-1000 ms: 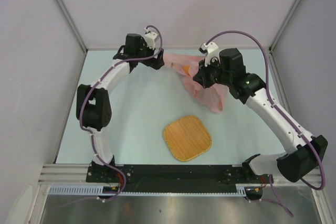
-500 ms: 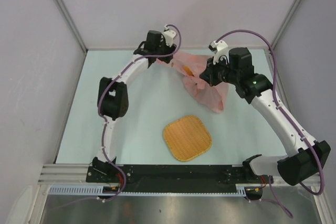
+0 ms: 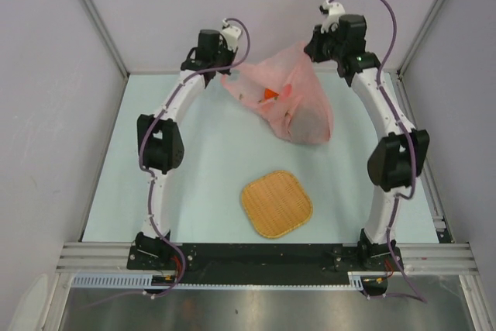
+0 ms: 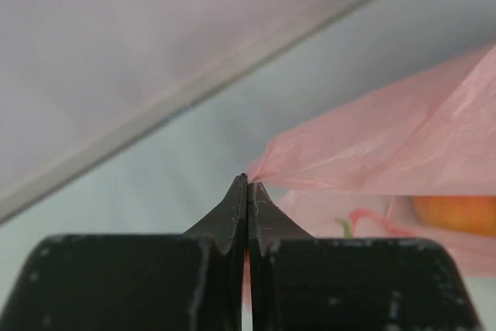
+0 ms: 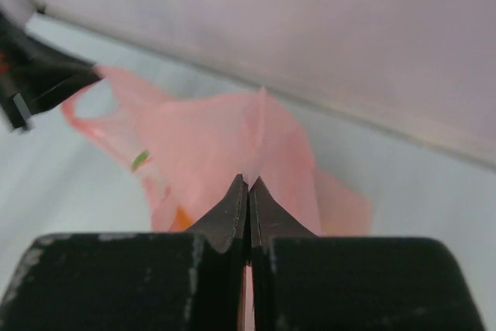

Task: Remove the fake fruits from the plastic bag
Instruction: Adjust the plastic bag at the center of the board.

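The pink plastic bag [image 3: 293,98] hangs stretched between both arms at the back of the table. My left gripper [image 3: 227,77] is shut on the bag's left edge [image 4: 364,149]; pink film runs between its fingertips. At the bag's top right, my right gripper [image 3: 311,52] is shut on a pinched fold of the bag [image 5: 232,145]. An orange fake fruit [image 3: 269,94] shows through the film and also appears in the left wrist view [image 4: 457,213]. A large dim round shape [image 3: 306,123] fills the bag's bottom. Other fruits are hidden.
A square woven orange-tan mat [image 3: 276,203] lies on the pale table [image 3: 201,184] in front of the bag. Grey walls and metal frame posts [image 3: 97,25] close in the back and both sides. The left gripper's fingers [image 5: 35,79] show in the right wrist view.
Both arms moved toward the back wall. My left gripper went from open to shut on the bag's left edge. The right kept its grip.
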Controlling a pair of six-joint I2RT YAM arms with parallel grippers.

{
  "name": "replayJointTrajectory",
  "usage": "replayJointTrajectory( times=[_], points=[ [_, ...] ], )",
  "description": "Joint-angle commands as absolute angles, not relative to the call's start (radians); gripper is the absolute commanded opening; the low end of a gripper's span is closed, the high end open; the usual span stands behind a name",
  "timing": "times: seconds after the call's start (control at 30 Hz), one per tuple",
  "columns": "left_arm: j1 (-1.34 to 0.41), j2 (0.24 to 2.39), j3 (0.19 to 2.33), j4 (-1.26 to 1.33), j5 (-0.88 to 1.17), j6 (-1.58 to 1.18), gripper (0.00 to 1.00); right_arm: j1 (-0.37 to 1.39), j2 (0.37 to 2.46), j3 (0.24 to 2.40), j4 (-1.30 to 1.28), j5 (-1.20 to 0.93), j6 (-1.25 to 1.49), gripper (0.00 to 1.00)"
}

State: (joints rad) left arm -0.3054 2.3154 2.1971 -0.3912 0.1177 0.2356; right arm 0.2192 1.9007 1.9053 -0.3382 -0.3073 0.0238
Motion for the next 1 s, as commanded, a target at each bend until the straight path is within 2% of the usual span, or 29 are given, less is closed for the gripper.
replayJointTrajectory(
  times=[0.0, 0.1, 0.17, 0.4, 0.53, 0.67, 0.7, 0.8, 0.97],
  points=[
    [-0.304, 2.177, 2.402, -0.325, 0.181, 0.244, 0.0, 0.213, 2.049, 2.305, -0.276, -0.275, -0.023, 0.0],
    [-0.305, 2.152, 2.43, -0.334, 0.196, 0.239, 0.0, 0.207, 2.132, 2.461, -0.294, -0.258, -0.02, 0.0],
    [-0.305, 2.106, 2.408, -0.339, 0.213, 0.224, 0.0, 0.204, 2.114, 2.451, -0.293, -0.261, -0.018, 0.0],
    [-0.307, 1.872, 2.173, -0.324, 0.262, 0.091, 0.0, 0.189, 1.89, 2.169, -0.315, -0.347, -0.08, 0.0],
    [-0.314, 1.735, 1.99, -0.377, 0.284, 0.098, 0.0, 0.198, 1.694, 1.799, -0.29, -0.35, -0.207, 0.0],
    [-0.319, 1.616, 1.716, -0.405, 0.302, 0.109, 0.0, 0.196, 1.565, 1.517, -0.302, -0.315, -0.236, 0.0],
    [-0.319, 1.597, 1.606, -0.399, 0.305, 0.104, 0.0, 0.199, 1.543, 1.484, -0.334, -0.316, -0.235, 0.0],
    [-0.336, 1.545, 1.481, -0.428, 0.346, 0.091, 0.0, 0.193, 1.5, 1.373, -0.356, -0.336, -0.178, 0.0],
    [-0.37, 1.442, 1.407, -0.442, 0.42, 0.087, 0.0, 0.192, 1.419, 1.351, -0.397, -0.377, -0.205, 0.0]
  ],
)
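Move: Both shut grippers already hold the plastic bag's rim. From the left hand its bulging body lies about 20 cm right, level fore and aft, some 12 cm below; the orange inside shows about 12 cm right and 2 cm ahead. From the right hand the body is about 6 cm ahead, 2 cm left and 24 cm down; the woven board lies roughly 20 cm back, 9 cm left and 29 cm down. Up in a quick shake, then back and down: the left hand swings some 22 cm up, drawing back on the way, and dips again to finish about 21 cm nearer the base. The right hand reaches forward and up, then pulls back, down and slightly rightward. Both tip upward, then downward, keeping their pinch on the rim. ##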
